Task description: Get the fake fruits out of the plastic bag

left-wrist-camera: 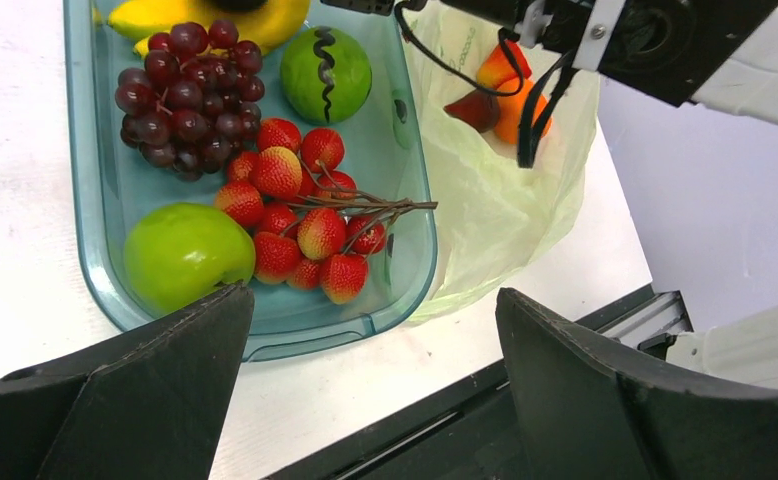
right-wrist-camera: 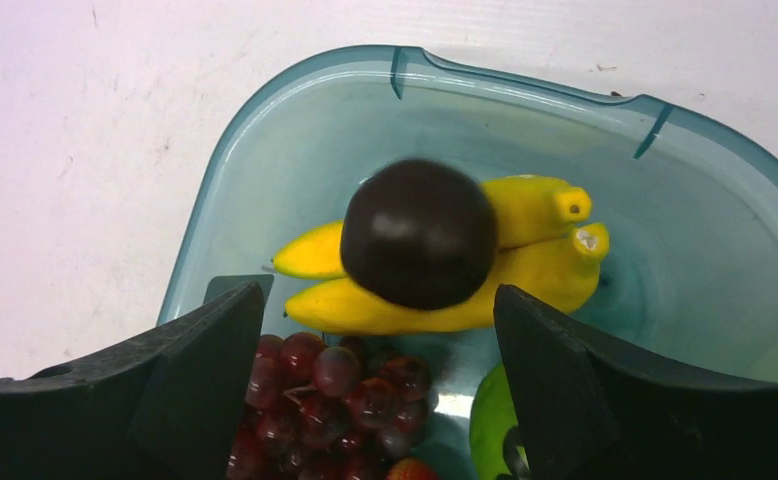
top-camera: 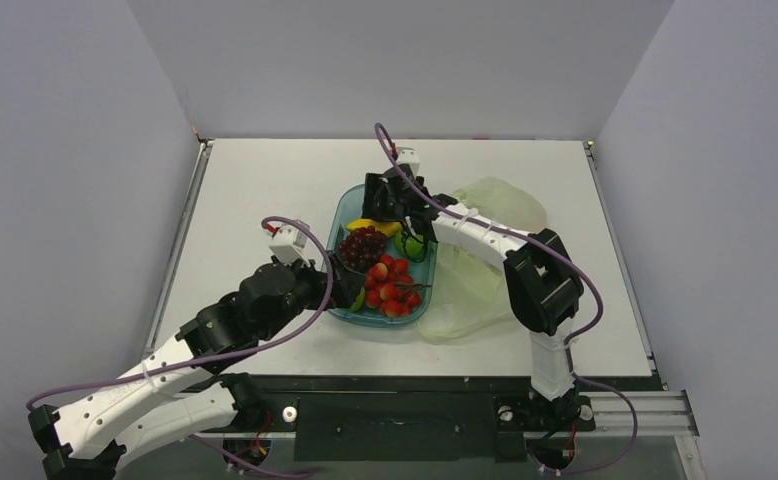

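The clear teal tray holds a yellow banana bunch, a red berry cluster, a green apple, a round green fruit and the maroon grape bunch. My right gripper hangs open over the tray's far end. A dark plum sits just past its fingertips over the bananas, touching neither finger. The pale-green plastic bag lies right of the tray, with an orange fruit inside. My left gripper stands open and empty at the tray's near end.
The right arm reaches across the bag to the tray, its purple cable looping beside it. The left arm is held high by the tray's near-left corner. Grey walls close in the white table on three sides.
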Controlling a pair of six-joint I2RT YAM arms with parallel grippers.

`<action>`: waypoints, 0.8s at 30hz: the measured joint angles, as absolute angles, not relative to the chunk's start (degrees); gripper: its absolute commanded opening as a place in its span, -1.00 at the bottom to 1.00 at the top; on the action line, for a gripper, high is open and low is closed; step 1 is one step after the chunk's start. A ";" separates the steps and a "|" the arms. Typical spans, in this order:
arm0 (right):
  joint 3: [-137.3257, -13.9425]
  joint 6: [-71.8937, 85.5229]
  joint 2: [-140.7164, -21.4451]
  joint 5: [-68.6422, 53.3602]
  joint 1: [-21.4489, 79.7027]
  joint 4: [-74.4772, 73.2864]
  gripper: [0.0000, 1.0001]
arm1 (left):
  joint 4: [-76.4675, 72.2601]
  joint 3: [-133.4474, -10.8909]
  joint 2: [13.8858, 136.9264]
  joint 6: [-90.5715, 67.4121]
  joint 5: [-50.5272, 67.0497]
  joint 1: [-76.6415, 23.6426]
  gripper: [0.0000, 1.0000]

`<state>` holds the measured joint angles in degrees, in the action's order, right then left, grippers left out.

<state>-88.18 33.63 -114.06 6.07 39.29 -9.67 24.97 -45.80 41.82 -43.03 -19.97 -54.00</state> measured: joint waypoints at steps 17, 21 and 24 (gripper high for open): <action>-66.06 30.81 -88.33 0.56 38.44 -14.50 -0.11 | 19.05 -44.64 47.88 -43.94 -15.09 -54.00 0.82; -52.71 31.11 -74.35 2.94 38.81 -15.92 -0.24 | 16.84 -44.66 50.96 -43.90 -13.76 -54.00 0.81; -44.21 32.21 -66.65 5.41 36.25 -16.88 -0.30 | 14.46 -44.77 55.42 -43.88 -11.51 -54.00 0.79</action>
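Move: The right hand has just let go of the dark fruit, some 5 cm beneath it. The red-brown fruit in the plastic bag lies about 29 cm to its right, 7 cm back and 9 cm lower; the orange fruit is 5 cm right of that one, 1 cm farther out. The watermelon lies 5 cm right, 5 cm back and 8 cm below the hand. From the left hand, the bag's middle is some 28 cm right, 13 cm ahead and 23 cm down. Heading for the fruit left in the plastic bag, the empty right hand lifts about 3 cm clear of the box, swings back and right across the rim, then sinks again: roughly 22 cm in all, its fingers narrowing from wide to about half that. The open left hand shifts some 6 cm right and 4 cm down towards the bag, over the box's near end. ##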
